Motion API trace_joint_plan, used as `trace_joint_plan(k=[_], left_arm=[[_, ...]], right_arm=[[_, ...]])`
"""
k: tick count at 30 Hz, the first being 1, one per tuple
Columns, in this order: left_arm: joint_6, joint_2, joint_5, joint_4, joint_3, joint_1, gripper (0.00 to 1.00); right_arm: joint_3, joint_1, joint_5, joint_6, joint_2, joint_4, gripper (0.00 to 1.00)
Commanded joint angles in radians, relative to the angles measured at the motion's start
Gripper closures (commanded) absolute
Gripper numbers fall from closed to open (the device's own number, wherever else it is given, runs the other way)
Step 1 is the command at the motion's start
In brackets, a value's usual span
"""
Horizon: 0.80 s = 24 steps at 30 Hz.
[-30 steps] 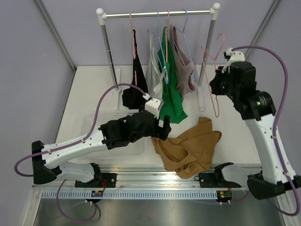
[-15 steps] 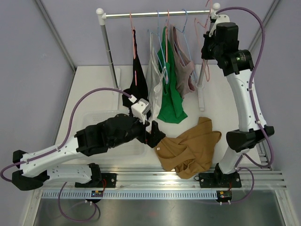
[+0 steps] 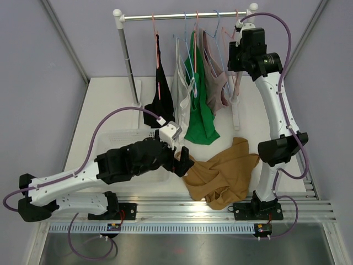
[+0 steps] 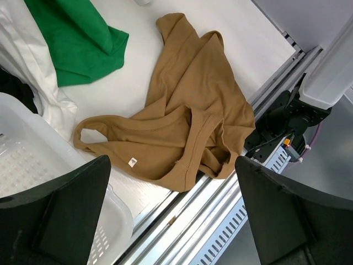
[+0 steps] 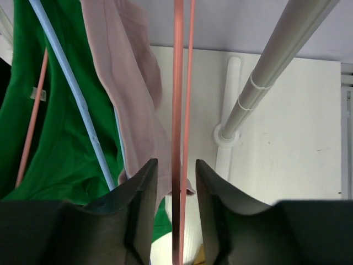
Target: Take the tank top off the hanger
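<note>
The brown tank top (image 3: 223,172) lies crumpled on the table near the front rail, free of any hanger; the left wrist view shows it (image 4: 187,110) spread below the fingers. My left gripper (image 3: 183,160) hovers at its left edge, open wide and empty (image 4: 171,165). My right gripper (image 3: 237,51) is raised to the right end of the clothes rail (image 3: 182,16). The bare pink hanger (image 5: 177,83) runs between its fingers. The jaws stand apart, with a gap on each side of the wire.
On the rail hang black (image 3: 159,83), white (image 3: 182,77), green (image 3: 199,110) and mauve (image 3: 216,83) garments on hangers. A white basket (image 3: 118,138) sits under my left arm. The rack's right post (image 5: 270,66) stands close beside my right gripper.
My right arm has swung the pink hanger up to the rail's right end and its jaws have parted. My left gripper has stayed wide open at the tank top's left edge.
</note>
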Motion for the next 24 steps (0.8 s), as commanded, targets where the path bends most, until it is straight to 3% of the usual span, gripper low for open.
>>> trace_joint_plan(k=[1,5,6,12,19,24], left_arm=[[0.012,0.041,-0.030,0.071,0.011,-0.012,0.01],[0.014,0.120,-0.071,0.114,0.017,-0.031,0.01],[0.014,0.146,-0.077,0.125,0.025,-0.035,0.01],[0.017,0.360,-0.031,0.271,0.066,-0.054,0.01],[0.011,0.761,0.079,0.292,0.310,-0.078,0.01],[0.012,0.993,0.087,0.232,0.477,-0.095,0.01]], right_arm=[[-0.019,-0.004,0.001,-0.012,-0.114,0.061,0.57],[-0.019,-0.003,-0.002,-0.002,-0.194,0.024,0.05],[-0.022,-0.003,0.005,-0.001,-0.212,0.018,0.00],[-0.139,-0.004,0.143,0.034,-0.447,0.001,0.00],[-0.683,-0.003,-0.091,0.186,-0.927,0.257,0.00],[-0.828,-0.003,-0.180,0.216,-1.125,0.248,0.01]])
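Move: The brown tank top lies on the table about 16 cm right of the left hand, some 5 cm ahead and 26 cm below. The white basket is about 23 cm left of that hand, 13 cm ahead and 25 cm down. The right hand still has the pink hanger between its fingers, with the rail roughly 8 cm ahead and 18 cm above and the mauve tank top 7 cm left, 3 cm ahead and 8 cm below. Swinging rightward about 20 cm while sinking some 16 cm, the left hand comes in low over the brown tank top, fingers staying wide open and tipping further down. The right hand opens fully around the pink hanger, lets go, then backs off nearly 30 cm from the rail, rising about 14 cm as its fingers tilt up towards level. ##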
